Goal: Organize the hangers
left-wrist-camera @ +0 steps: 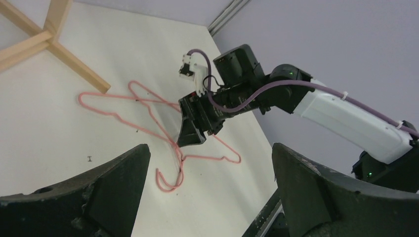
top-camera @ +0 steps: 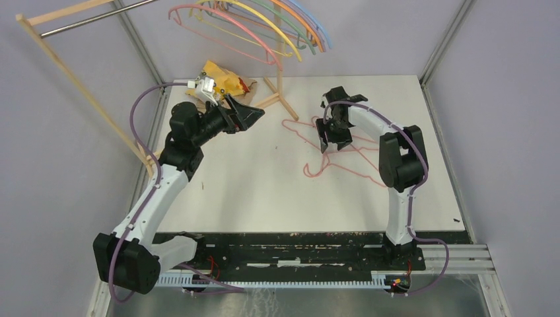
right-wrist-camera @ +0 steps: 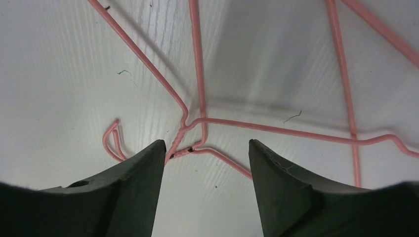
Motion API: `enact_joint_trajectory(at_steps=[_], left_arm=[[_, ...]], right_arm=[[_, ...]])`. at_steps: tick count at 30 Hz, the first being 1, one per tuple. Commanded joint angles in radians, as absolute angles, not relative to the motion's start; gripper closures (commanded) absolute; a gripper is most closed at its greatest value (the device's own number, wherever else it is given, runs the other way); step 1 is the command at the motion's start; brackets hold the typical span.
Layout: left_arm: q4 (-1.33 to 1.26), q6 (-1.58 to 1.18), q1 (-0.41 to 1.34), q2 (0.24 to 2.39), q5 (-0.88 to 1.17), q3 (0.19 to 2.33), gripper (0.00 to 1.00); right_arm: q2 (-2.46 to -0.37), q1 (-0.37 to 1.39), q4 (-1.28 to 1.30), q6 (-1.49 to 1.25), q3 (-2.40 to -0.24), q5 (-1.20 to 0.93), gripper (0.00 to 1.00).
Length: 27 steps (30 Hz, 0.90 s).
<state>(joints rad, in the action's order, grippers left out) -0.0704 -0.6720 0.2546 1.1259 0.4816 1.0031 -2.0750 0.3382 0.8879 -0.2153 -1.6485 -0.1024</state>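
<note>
Two pink hangers [right-wrist-camera: 197, 74] lie overlapped on the white table, their twisted necks [right-wrist-camera: 184, 129] together and their hooks [top-camera: 308, 172] pointing toward the arms. My right gripper [right-wrist-camera: 206, 143] hangs low over those necks, jaws apart with one on each side of them, gripping nothing. From the left wrist view, the right gripper [left-wrist-camera: 195, 133] sits just above the crossing wires of the pink hangers [left-wrist-camera: 148, 106]. My left gripper [top-camera: 254, 113] is raised near the rack's foot, wide open and empty. Several coloured hangers [top-camera: 264, 26] hang at the top of the overhead view.
The wooden-framed rack [top-camera: 66, 72] with its metal rail [top-camera: 92, 20] leans along the left side, and its foot [top-camera: 280, 92] stands on the table's far middle. A yellow cloth [top-camera: 221, 78] lies crumpled behind the left gripper. Grey walls enclose the table.
</note>
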Motion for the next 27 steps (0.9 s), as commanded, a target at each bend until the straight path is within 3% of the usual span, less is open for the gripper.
enact_joint_trajectory(at_steps=[1, 13, 27], left_arm=[[-0.129, -0.661, 0.253, 1.111, 0.518, 0.946, 0.01], [-0.133, -0.664, 0.253, 1.116, 0.522, 0.892, 0.01], [-0.177, -0.671, 0.253, 1.141, 0.525, 0.868, 0.01]], right_arm=[[-2.104, 0.341, 0.857, -0.147, -1.71, -0.078, 0.29], [-2.213, 0.341, 0.795, -0.086, -1.729, -0.11, 0.29], [-1.925, 0.377, 0.748, -0.249, -1.358, -0.357, 0.33]])
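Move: The crossed necks of the two pink hangers lie almost under my right hand, about 2 cm to its left, 2 cm back and some 3 cm below. Their hooks lie about 7 cm left and 5 cm back of that hand; the end of the rack's foot is roughly 12 cm left and 9 cm ahead. From my left hand the necks are about 22 cm to the right, 3 cm ahead and 32 cm down. With my right fingers kept partly open and pointing down, I ease forward 2 to 3 cm while sinking about 3 cm to straddle the necks of the pink hangers, then draw back quickly some 7 cm, dragging the hangers' wires along with the right finger. My empty left hand sinks about 5 cm, staying wide open. ##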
